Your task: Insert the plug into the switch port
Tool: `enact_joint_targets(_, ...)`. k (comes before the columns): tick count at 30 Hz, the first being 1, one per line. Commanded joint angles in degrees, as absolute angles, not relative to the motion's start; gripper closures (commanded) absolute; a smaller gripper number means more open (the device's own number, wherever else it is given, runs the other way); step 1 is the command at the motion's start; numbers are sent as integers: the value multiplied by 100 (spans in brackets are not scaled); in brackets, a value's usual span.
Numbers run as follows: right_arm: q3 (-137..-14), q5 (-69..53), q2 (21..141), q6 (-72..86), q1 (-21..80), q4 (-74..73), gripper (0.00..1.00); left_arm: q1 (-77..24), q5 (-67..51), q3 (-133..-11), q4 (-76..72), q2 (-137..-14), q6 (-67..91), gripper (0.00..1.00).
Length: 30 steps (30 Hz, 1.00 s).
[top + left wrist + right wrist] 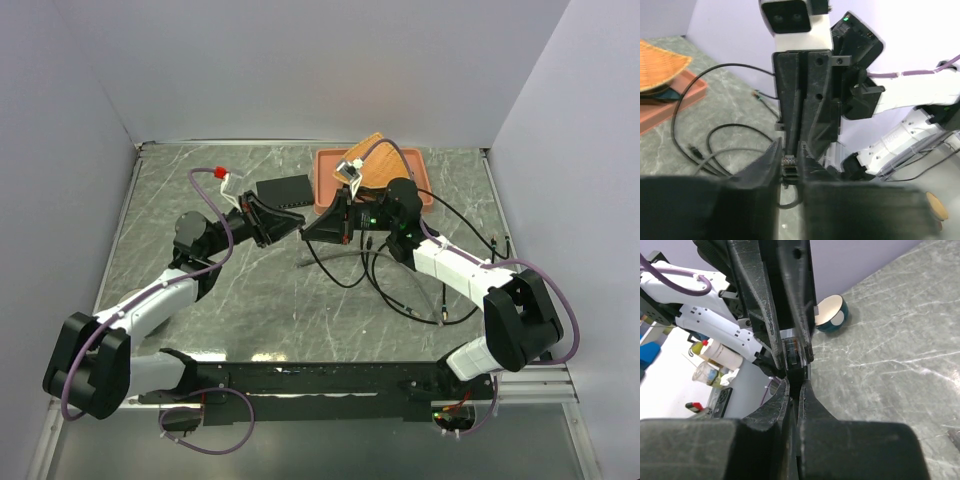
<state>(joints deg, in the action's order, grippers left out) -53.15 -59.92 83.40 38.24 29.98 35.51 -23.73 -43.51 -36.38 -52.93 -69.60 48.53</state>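
My two grippers meet tip to tip above the middle of the table. The plug [789, 165], a small clear connector with metal contacts, sits between the fingers of my left gripper [789, 156], which is opening. My right gripper [794, 385] faces it and is shut on the plug's [792, 351] dark rear end. In the top view the left gripper [291, 227] and the right gripper [309, 233] touch noses. The flat black switch box [283, 189] lies behind them on the table; its port does not show.
A terracotta tray [325, 197] holding a wicker piece [378, 160] stands at the back right, beside the switch box. Loose black cables [400, 292] loop over the table under the right arm. A white and teal bowl [830, 314] sits on the marble.
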Motion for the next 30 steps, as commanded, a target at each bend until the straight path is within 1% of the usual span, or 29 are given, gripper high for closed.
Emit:
enact_joint_targets(1,-5589,-6047,7877,3683,3050,3412,100,-2435,-3939,-3823,-4792,-6602,4422,39)
enact_joint_targets(2,-5625,-5969,7727,3465,3050,3227,100,-2435,-3720,-3806,-4390,-6479,4256,15)
enact_joint_targets(3,-5660,-5872,7552,3306,3032,2938,100,-2435,-3057,-3710,-4177,-6330,4184,5)
enact_joint_targets(4,-5756,-5732,7158,3122,3015,2387,100,-2435,-2728,-3648,-4001,-5997,4140,1)
enact_joint_targets(5,-5818,-5600,6954,2807,2989,2086,100,-2435,-2359,-3578,-3869,-5829,4096,4)
enact_joint_targets(7,-5976,-5152,6350,2585,2884,1637,100,-2435,-1535,-3402,-3525,-5382,4087,4)
enact_joint_targets(8,-6037,-4994,6146,2419,2831,1226,100,-2426,-1355,-3349,-3437,-5266,4070,4)
enact_joint_targets(11,-6284,-4265,5425,2216,2646,644,100,-2426,-941,-3164,-3401,-4984,4069,4)
enact_joint_targets(14,-6451,-3780,4827,2119,2506,405,100,-2426,-818,-3173,-3226,-5001,4008,4)
enact_joint_targets(19,-6539,-3577,4105,2092,2435,413,100,-2426,-730,-3726,-2341,-5675,3815,4)
enact_joint_targets(22,-6469,-3034,3701,1855,2435,238,100,-2426,-747,-4042,-2040,-6115,3709,4)
enact_joint_targets(23,-6469,-2501,3622,1620,2435,133,100,-2426,-791,-4147,-1952,-6204,3674,4)
enact_joint_targets(24,-6408,-2331,3525,1548,2426,80,100,-2426,-852,-4175,-1942,-6292,3674,4)
enact_joint_targets(26,-6407,-2022,3489,1381,2426,-166,100,-2426,-896,-4245,-1943,-6486,3656,4)
enact_joint_targets(30,-6478,-2398,3979,1362,2426,-448,100,-2417,-835,-4525,-1698,-6916,3586,4)
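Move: The plug is in the air between both hands' fingertips. From the left hand the switch lies about 24 cm ahead, 5 cm to the left and 28 cm below; from the right hand, 25 cm ahead, 6 cm left and 26 cm below. The orange tray is some 29 cm ahead and 19 cm right of the left hand. The cable coil is about 24 cm right of the right hand, 3 cm ahead. The plug comes free of the left fingers as they open wide, while the right hand keeps its pinch and carries the plug away up some 22 cm, right and back, swinging its fingers clockwise to point forward-left with the tips raised. The emptied left hand backs off left and slightly up, then goes forward and down towards the switch, turning counter-clockwise about 35 degrees and tipping down. ##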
